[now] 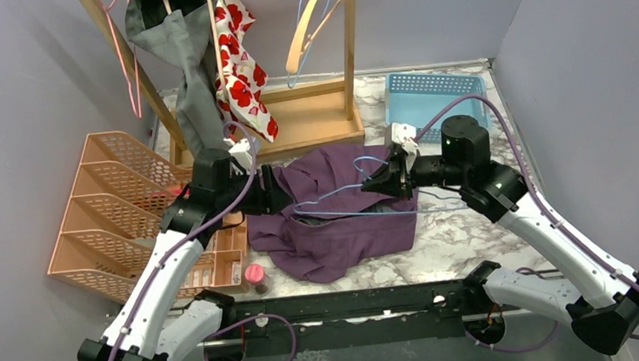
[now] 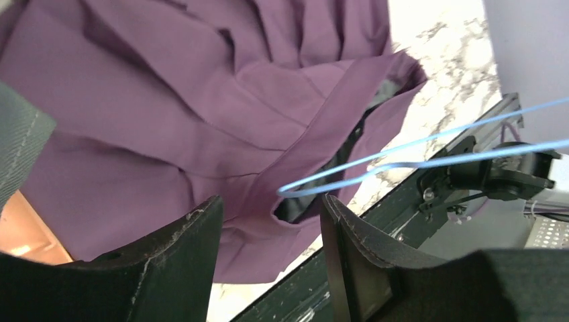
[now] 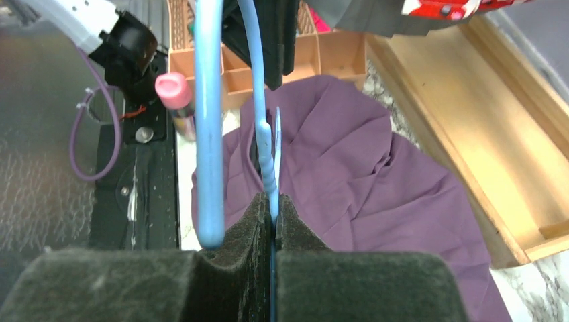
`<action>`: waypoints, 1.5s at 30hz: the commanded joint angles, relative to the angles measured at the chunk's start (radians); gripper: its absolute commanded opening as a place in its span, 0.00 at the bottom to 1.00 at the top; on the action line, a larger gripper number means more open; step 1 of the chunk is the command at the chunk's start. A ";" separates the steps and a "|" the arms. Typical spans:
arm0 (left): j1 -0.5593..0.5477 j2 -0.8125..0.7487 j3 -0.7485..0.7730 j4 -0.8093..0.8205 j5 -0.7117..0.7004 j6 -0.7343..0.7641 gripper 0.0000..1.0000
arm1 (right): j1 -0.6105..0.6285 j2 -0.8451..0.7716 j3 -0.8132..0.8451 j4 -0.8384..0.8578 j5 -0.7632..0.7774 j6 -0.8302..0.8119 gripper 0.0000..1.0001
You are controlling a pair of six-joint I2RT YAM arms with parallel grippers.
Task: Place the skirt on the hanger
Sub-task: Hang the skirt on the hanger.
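The purple skirt (image 1: 337, 223) lies crumpled on the marble table (image 1: 477, 228). A thin blue wire hanger (image 1: 347, 189) stretches over it, and my right gripper (image 1: 370, 185) is shut on its wire. In the right wrist view the fingers (image 3: 274, 208) pinch one blue strand, and a thicker part of the hanger (image 3: 209, 134) runs on their left, above the skirt (image 3: 349, 161). My left gripper (image 1: 282, 190) hovers at the skirt's left edge. Its jaws (image 2: 268, 221) stand open and grip nothing. The hanger's tip (image 2: 285, 190) sits at the skirt's waistband opening (image 2: 315, 194).
A wooden rack (image 1: 311, 124) at the back carries a grey garment (image 1: 188, 61), a red-and-white floral one (image 1: 240, 65) and spare hangers (image 1: 311, 24). A blue basket (image 1: 430, 92) stands back right, an orange organiser (image 1: 118, 207) left, and a pink-capped bottle (image 1: 255, 276) by the near rail.
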 commanded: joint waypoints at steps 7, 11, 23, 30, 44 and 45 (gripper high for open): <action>-0.003 0.091 -0.052 -0.024 0.026 -0.032 0.55 | 0.006 -0.071 0.007 -0.190 0.036 -0.121 0.01; -0.009 0.107 -0.068 -0.015 0.064 -0.030 0.54 | 0.006 -0.081 0.019 -0.220 0.036 -0.141 0.01; -0.077 0.140 -0.081 0.002 -0.022 -0.049 0.39 | 0.006 -0.087 0.032 -0.243 -0.009 -0.158 0.01; -0.084 0.115 -0.045 0.003 -0.090 -0.070 0.00 | 0.006 -0.119 0.045 -0.223 -0.042 -0.159 0.01; -0.085 0.054 -0.013 0.003 -0.038 -0.122 0.00 | 0.006 -0.055 -0.010 -0.142 -0.016 -0.132 0.01; -0.086 0.047 -0.011 0.002 -0.032 -0.128 0.00 | 0.006 -0.051 -0.019 -0.121 -0.019 -0.123 0.01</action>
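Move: Just below the open left hand, about 7 cm down and within a centimetre or two back and to the right, lies the left end of the purple skirt's waistband. The held blue hanger's left end is about 2 cm right of this hand, level fore and aft, 2 cm lower; the pink-lidded bottle stands some 11 cm left and 14 cm back. From the right hand, the waistband end is about 17 cm left, level fore and aft, 15 cm below; the hanger's left end is also 17 cm left. Sinking about 7 cm and tipping some 15 degrees farther down, the left hand goes down to the left end of the waistband, drawing back slightly, pinches its rim between the closing fingers, then lifts it a couple of centimetres. The right hand keeps its grip on the hanger and eases about 3 cm back and to the right. ##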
